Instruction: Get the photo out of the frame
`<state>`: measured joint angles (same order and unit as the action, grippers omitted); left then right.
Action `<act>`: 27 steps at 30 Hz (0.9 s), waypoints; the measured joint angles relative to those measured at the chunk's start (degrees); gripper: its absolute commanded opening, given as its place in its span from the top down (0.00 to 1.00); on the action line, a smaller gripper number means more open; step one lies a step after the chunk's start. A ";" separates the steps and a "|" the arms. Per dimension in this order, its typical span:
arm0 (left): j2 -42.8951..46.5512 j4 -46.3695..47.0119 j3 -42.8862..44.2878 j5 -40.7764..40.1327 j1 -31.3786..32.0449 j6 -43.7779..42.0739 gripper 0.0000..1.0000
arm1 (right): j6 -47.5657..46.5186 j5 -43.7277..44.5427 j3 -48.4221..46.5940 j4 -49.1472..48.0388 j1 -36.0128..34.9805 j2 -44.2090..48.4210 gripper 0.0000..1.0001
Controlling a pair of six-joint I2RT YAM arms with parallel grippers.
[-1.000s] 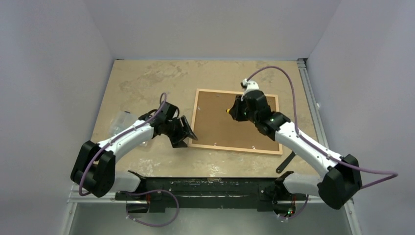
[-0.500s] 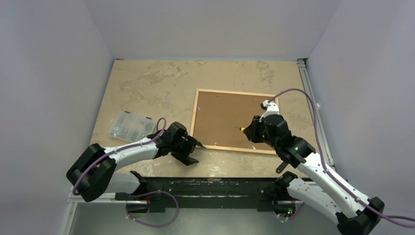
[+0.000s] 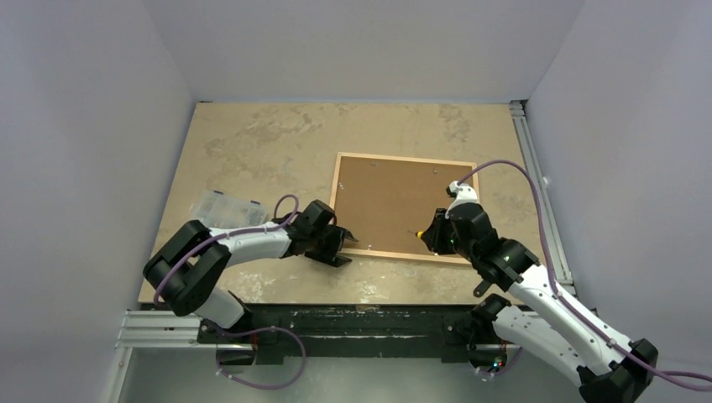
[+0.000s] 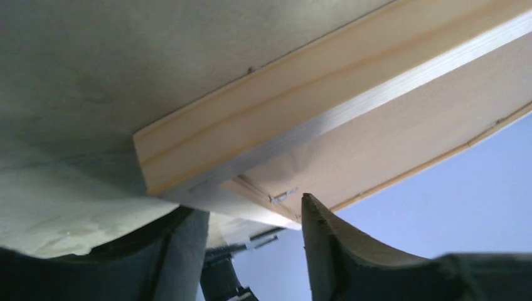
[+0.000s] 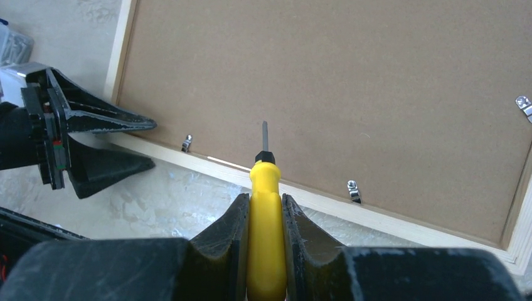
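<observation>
The light-wood frame (image 3: 403, 159) lies face down on the table, its brown backing board (image 3: 386, 201) upward. The photo is hidden beneath the board. My left gripper (image 3: 344, 243) stands open at the frame's near-left corner. In the left wrist view, that corner of the frame (image 4: 282, 106) sits between the spread fingers of the left gripper (image 4: 248, 210). My right gripper (image 5: 266, 199) is shut on a yellow screwdriver (image 5: 266, 207). The screwdriver's tip hovers over the backing board (image 5: 351, 88), just past the frame's near rail (image 5: 201, 162). Metal clips (image 5: 186, 143) (image 5: 354, 190) line that rail.
A clear plastic box (image 3: 220, 210) of small parts sits on the table behind the left arm. A metal rail (image 3: 537, 193) runs along the table's right edge. Grey walls close in the left, back and right sides.
The left gripper swung toward the near edge, then moved right onto the frame's near-left corner. The right gripper pulled back from the board's middle to its near edge, still holding the screwdriver.
</observation>
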<state>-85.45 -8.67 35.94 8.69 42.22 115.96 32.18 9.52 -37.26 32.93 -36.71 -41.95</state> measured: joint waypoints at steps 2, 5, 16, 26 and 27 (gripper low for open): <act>-1.64 -2.10 2.01 -0.63 0.02 -0.04 0.55 | 0.00 -0.02 0.00 -0.02 0.00 -0.61 1.00; -2.75 -5.14 4.09 -1.73 0.04 -0.22 0.67 | -0.02 -0.02 0.00 0.00 0.00 -1.40 1.00; -4.11 -8.57 6.43 -2.27 -5.14 -9.22 1.00 | 0.00 -2.19 0.46 -3.93 -0.59 -5.46 1.00; -14.93 -14.08 21.05 2.36 -20.15 -41.27 1.00 | 1.49 1.16 1.53 -14.82 -12.72 -16.04 1.00; -16.98 -15.52 23.89 3.58 -21.35 -45.51 1.00 | 1.62 1.84 1.53 -16.33 -13.94 -17.29 1.00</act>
<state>-102.43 -24.18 59.83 12.27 20.86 70.46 33.80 11.35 -35.73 16.60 -50.65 -59.24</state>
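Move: The frame lies back-up. Its near-left corner is about 4 cm left of the left hand, level fore and aft and some 2 cm below, with the near rail's left clip 5 cm right and 2 cm ahead of that hand. From the right hand, holding the screwdriver, the rail's right clip is roughly 3 cm ahead, 3 cm right and 12 cm below; the left clip is 12 cm left and 4 cm ahead, the side clip 13 cm right and 11 cm ahead. Forward and to the left by about 13 cm, the left hand drags the frame's near-left end after first closing its fingers on the near rail and sinking slightly, wrist turning some 20 degrees clockwise. The right hand keeps the screwdriver and follows the turning near rail, about 8 cm left and 4 cm down, bringing the tip close to the rail's inner edge. ##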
